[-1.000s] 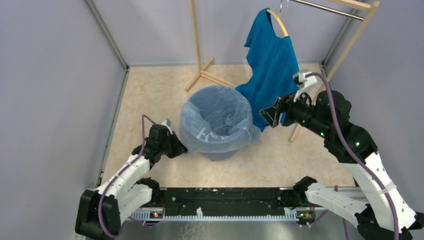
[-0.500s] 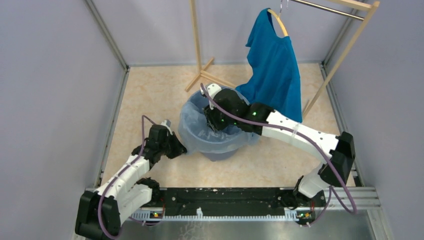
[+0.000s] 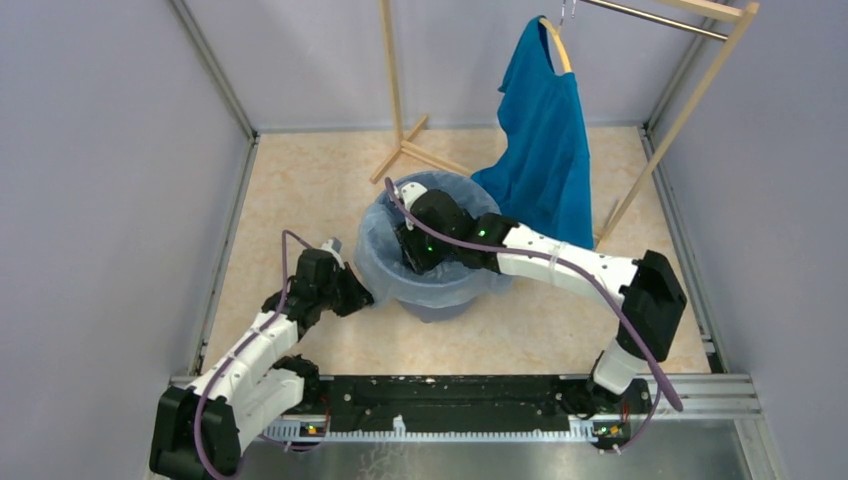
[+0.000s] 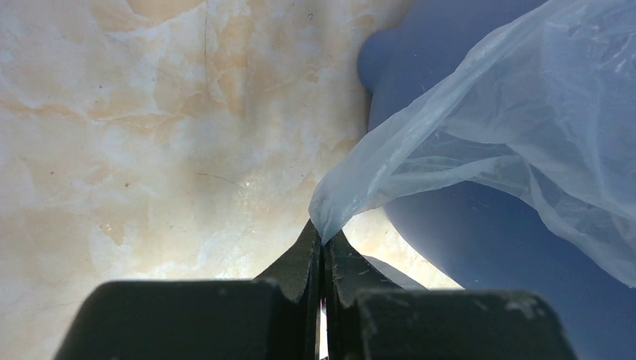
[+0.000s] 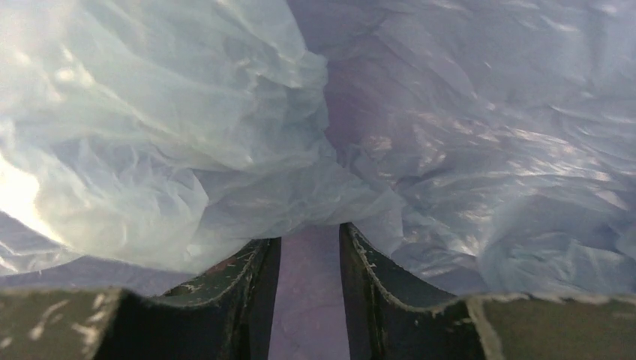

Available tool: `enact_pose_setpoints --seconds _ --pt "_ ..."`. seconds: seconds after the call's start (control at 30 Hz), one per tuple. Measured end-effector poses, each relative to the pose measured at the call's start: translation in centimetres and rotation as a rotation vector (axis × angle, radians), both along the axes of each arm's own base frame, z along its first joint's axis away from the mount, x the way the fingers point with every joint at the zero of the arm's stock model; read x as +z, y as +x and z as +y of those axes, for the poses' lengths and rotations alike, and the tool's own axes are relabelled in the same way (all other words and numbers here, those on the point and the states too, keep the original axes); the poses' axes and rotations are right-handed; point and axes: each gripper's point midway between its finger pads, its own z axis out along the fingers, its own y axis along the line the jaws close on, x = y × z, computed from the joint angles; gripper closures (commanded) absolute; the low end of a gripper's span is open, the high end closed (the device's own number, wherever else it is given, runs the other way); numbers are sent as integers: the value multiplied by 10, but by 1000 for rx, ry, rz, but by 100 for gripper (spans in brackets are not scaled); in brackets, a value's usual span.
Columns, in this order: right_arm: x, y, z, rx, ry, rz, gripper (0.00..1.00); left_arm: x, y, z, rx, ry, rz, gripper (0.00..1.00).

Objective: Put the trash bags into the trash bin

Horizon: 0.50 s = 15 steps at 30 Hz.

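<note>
The round blue trash bin (image 3: 443,303) stands mid-floor with the pale translucent trash bag (image 3: 374,256) lining it and draped over its rim. My left gripper (image 3: 358,297) sits low at the bin's left side, shut on a corner of the bag's edge (image 4: 352,187); the dark bin wall (image 4: 480,247) is just beyond it. My right gripper (image 5: 309,225) reaches down inside the bin. Its jaws stand a little apart, and crumpled folds of the bag (image 5: 187,135) lie over the fingertips (image 5: 259,251). From above, the wrist (image 3: 425,235) hides those fingers.
A bright blue T-shirt (image 3: 548,160) hangs from a hanger on a wooden rack behind and right of the bin. The rack's foot (image 3: 405,150) lies just behind the bin. Grey walls enclose the floor, and a black rail (image 3: 450,395) runs along the near edge.
My right arm has swung left from beside the T-shirt and dipped into the bin, its jaws narrowing on the way. The left arm has stayed put, still pinching the bag's edge.
</note>
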Motion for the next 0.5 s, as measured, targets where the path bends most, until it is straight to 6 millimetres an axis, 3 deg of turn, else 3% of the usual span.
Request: enact_pose_setpoints --seconds 0.1,0.23,0.4,0.5 --pt "10 4 -11 -30 -12 -34 52 0 0 0 -2 2 2 96" --pt "45 16 -38 -88 -39 -140 44 1 1 0 -10 6 -4 95" --pt "79 37 -59 -160 -45 -238 43 2 1 1 -14 13 -10 95" --pt "76 43 -63 -177 -66 -253 44 3 1 1 -15 14 -14 95"
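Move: The right hand is down inside the bin: the middle of the bag-lined bin lies about 2 cm ahead of it, 3 cm to its right and some 4 cm lower. The bag corner pinched by the left gripper is about 10 cm to its left, 6 cm back and 11 cm lower; the loose bag flap outside the rim is roughly 17 cm right and 3 cm back, level with it. From the left hand, the bin's middle is some 13 cm right, 8 cm ahead and 7 cm higher. Coming free of the crumpled bag lining deep in the bin, the right hand draws up about 7 cm while going some 6 cm right and 4 cm forward, across towards the far right of the bin. Its fingers spread clearly wider on the way, and the wrist tips its fingertips upward by around 15 degrees with a slight clockwise turn. The left gripper stays put, still pinching its bag corner. ##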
